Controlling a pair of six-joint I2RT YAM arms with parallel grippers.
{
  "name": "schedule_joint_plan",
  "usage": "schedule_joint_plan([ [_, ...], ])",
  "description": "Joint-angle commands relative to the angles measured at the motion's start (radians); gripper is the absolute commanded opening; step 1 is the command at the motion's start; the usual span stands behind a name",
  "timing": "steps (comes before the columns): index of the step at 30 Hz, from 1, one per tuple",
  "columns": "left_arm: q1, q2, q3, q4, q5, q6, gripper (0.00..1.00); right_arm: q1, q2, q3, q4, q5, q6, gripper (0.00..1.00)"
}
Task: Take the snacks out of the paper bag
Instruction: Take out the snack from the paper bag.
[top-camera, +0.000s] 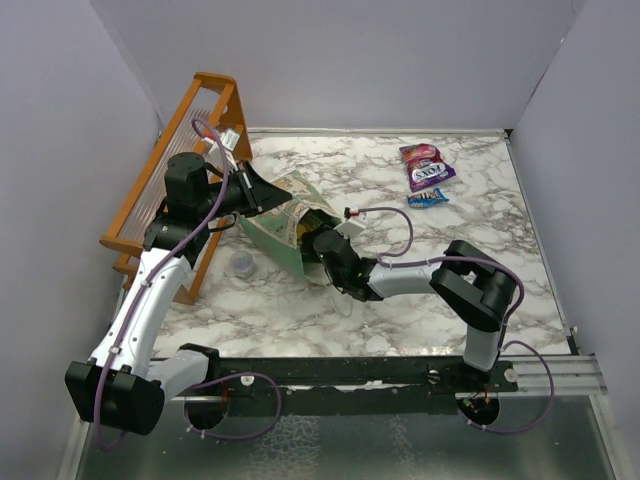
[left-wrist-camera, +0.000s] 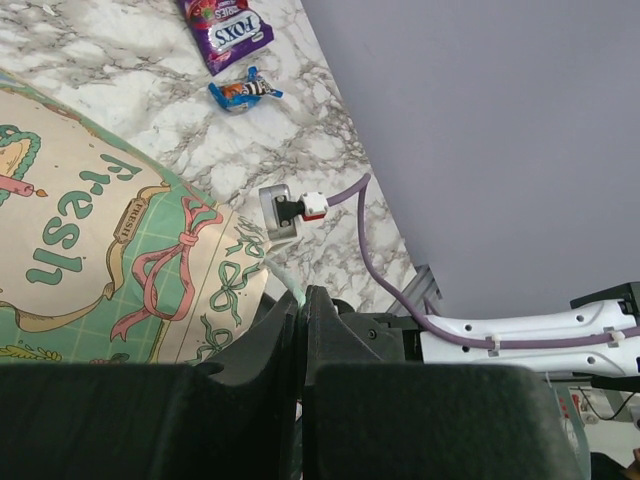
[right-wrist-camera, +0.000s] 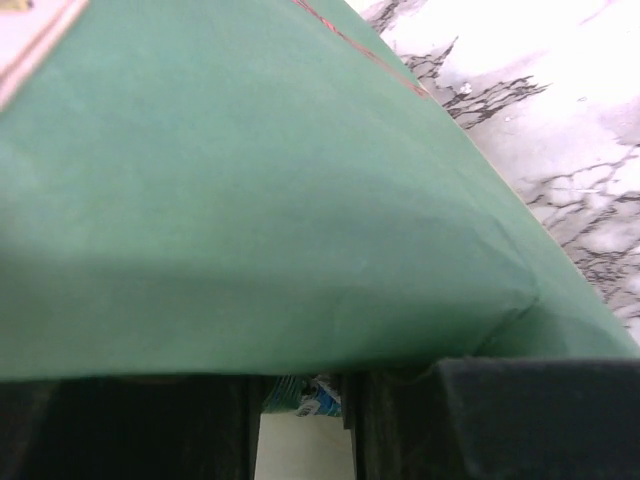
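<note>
The mint-green paper bag (top-camera: 283, 228) lies on its side on the marble table, mouth toward the right arm; its printed side shows in the left wrist view (left-wrist-camera: 100, 240). My left gripper (top-camera: 250, 190) is shut on the bag's handle, with the mint cord pinched between its fingers (left-wrist-camera: 318, 330). My right gripper (top-camera: 322, 245) is inside the bag's mouth under the green wall (right-wrist-camera: 280, 200). Its jaws stand narrowly apart with a green and blue snack packet (right-wrist-camera: 305, 395) between the tips. A purple packet (top-camera: 426, 166) and a small blue packet (top-camera: 427, 197) lie at the far right.
An orange wooden rack (top-camera: 170, 170) stands along the left wall behind the left arm. A small clear round cup (top-camera: 243, 263) sits on the table just in front of the bag. Grey walls close in the table on three sides.
</note>
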Motion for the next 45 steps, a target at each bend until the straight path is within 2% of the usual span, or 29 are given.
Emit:
schedule_joint_plan([
  [1, 0.005, -0.027, 0.013, 0.031, 0.006, 0.002, 0.0, -0.007, -0.027, -0.013, 0.072, -0.052, 0.002, 0.22],
  [7, 0.005, -0.032, 0.009, 0.016, 0.004, 0.011, 0.0, -0.006, -0.115, -0.032, -0.013, -0.099, 0.064, 0.02],
  [19, 0.006, -0.026, 0.001, 0.031, 0.002, 0.017, 0.0, -0.006, -0.427, -0.274, -0.038, -0.302, -0.013, 0.01],
  [23, 0.006, -0.022, -0.008, 0.038, 0.006, 0.016, 0.0, -0.007, -0.571, -0.373, -0.065, -0.348, -0.122, 0.01],
  [29, 0.006, -0.03, -0.023, 0.026, -0.006, 0.033, 0.0, -0.006, -0.829, -0.427, -0.257, -0.357, -0.494, 0.01],
  [33, 0.006, -0.031, -0.039, 0.033, -0.01, 0.03, 0.0, -0.007, -1.037, -0.447, -0.376, -0.333, -0.684, 0.01],
  [38, 0.006, -0.029, -0.045, 0.037, -0.015, 0.025, 0.0, -0.007, -1.248, -0.446, -0.388, -0.242, -0.739, 0.01],
  [41, 0.006, -0.029, -0.042, 0.035, -0.019, 0.026, 0.0, -0.006, -1.293, -0.421, -0.344, -0.159, -0.775, 0.01],
  [45, 0.006, -0.029, -0.038, 0.028, -0.022, 0.026, 0.0, -0.006, -1.245, -0.365, -0.266, 0.005, -0.864, 0.01],
])
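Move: The right hand is already inside the paper bag's mouth with its fingers part-way shut around a green snack pack, whose middle lies about 4 cm ahead and 2 cm left. Another snack pack lies in the bag some 3 cm below the hand. Out on the table, the blue candy is about 14 cm ahead and 25 cm right. From the left hand, which holds the bag's handle, the green snack pack is about 8 cm ahead, 4 cm right and 26 cm below. Close the right fingers to pinch the near part of the green snack pack, then draw it back and slightly up out of the bag's mouth. Carry on to the right and upward, clear of the bag, ending some 17 cm right, 18 cm higher and 12 cm back while the fingertips tip up about 30 degrees. Keep the left fingers shut on the handle, letting that hand dip only slightly late on. ##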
